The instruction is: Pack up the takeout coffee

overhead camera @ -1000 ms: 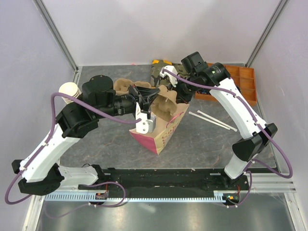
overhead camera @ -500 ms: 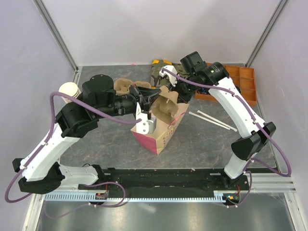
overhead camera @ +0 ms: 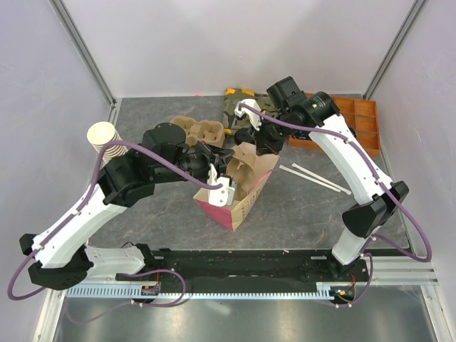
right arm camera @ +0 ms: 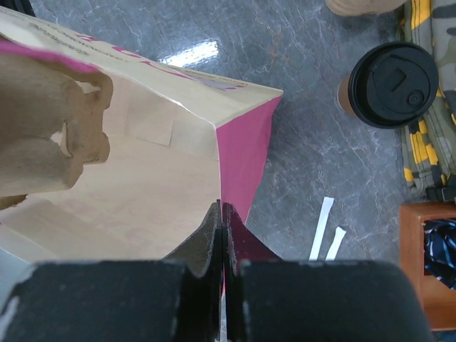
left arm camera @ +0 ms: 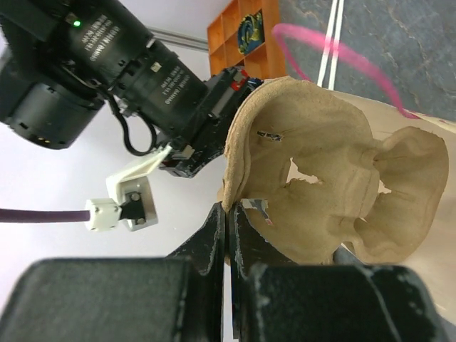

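The takeout coffee (right arm camera: 393, 84), a tan paper cup with a black lid, stands on the table beside a camouflage cloth (right arm camera: 424, 142); the top view shows its lid just left of the right gripper. A paper bag (overhead camera: 242, 203) with pink sides stands open at the table's middle. My left gripper (left arm camera: 229, 210) (overhead camera: 229, 160) is shut on the rim of a brown pulp cup carrier (left arm camera: 313, 185) (overhead camera: 246, 160), which hangs partly inside the bag's mouth. My right gripper (right arm camera: 222, 206) (overhead camera: 267, 146) is shut on the bag's rim (right arm camera: 217, 128) at its pink far corner.
A second pulp carrier (overhead camera: 203, 130) lies at the back left. A stack of lidless cups (overhead camera: 102, 133) stands at the far left. Two wrapped straws (overhead camera: 313, 178) lie right of the bag. An orange compartment tray (overhead camera: 356, 117) sits at the back right.
My left arm has moved down, carrying the carrier further into the bag's mouth. The right gripper has stayed on the bag's rim.
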`<state>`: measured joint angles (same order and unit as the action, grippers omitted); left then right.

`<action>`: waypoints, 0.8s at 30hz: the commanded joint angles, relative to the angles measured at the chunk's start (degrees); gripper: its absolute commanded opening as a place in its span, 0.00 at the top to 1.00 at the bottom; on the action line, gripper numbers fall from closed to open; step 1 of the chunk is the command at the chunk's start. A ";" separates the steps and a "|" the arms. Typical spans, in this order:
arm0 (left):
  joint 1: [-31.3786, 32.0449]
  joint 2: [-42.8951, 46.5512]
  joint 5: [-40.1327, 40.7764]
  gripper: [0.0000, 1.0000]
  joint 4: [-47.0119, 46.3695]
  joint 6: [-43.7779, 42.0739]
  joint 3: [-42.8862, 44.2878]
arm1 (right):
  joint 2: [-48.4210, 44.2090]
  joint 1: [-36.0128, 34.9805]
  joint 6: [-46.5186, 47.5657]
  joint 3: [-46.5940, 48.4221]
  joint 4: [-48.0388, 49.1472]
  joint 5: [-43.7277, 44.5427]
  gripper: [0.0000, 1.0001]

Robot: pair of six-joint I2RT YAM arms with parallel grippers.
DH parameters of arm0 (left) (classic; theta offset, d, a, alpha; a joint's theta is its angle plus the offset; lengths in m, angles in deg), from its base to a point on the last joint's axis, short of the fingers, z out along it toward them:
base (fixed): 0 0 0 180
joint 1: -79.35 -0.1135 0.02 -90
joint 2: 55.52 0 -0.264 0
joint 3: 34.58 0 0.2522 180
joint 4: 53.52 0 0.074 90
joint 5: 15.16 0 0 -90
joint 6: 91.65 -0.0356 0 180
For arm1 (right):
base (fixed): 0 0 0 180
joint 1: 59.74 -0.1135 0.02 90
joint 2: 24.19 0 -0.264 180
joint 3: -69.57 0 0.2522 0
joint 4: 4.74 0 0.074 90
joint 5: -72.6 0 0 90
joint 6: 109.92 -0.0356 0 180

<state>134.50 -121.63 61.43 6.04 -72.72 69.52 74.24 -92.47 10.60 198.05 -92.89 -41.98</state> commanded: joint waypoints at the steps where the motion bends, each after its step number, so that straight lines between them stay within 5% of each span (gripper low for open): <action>1: 0.48 0.45 0.49 0.98 0.34 2.59 0.18 | -1.84 -1.02 2.43 3.23 0.03 -1.97 1.00; 8: 1.53 -0.43 1.28 0.98 0.69 11.20 -3.76 | -2.72 -3.13 3.67 3.94 0.56 1.20 1.00; 24: 3.82 -2.45 8.05 0.94 0.78 13.15 -9.75 | -3.86 -6.64 0.51 0.86 0.30 3.93 1.00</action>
<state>137.19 -123.92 67.59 7.42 -62.32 61.26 72.08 -98.70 12.65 199.14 -92.91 -38.05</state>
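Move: The left hand already holds the cup tray at the paper bag, whose mouth is centred almost straight below it, about 13 cm down. From that hand, the lidded coffee cup stands some 24 cm ahead, 3 cm right and 34 cm lower; the spare tray is 27 cm ahead, 14 cm left and 37 cm lower. From the right hand, which pinches the rim, the mouth's centre lies 8 cm back and 8 cm left at its own height. Lower the left gripper about 8.5 cm, taking the pinched cup tray deeper into the bag's mouth, and tip the fingers some 10 degrees further down as it sinks; keep the grip. Meanwhile keep the right fingers pinched on the rim and ease that hand a couple of centimetres back and left, rising slightly, to hold the mouth open. ##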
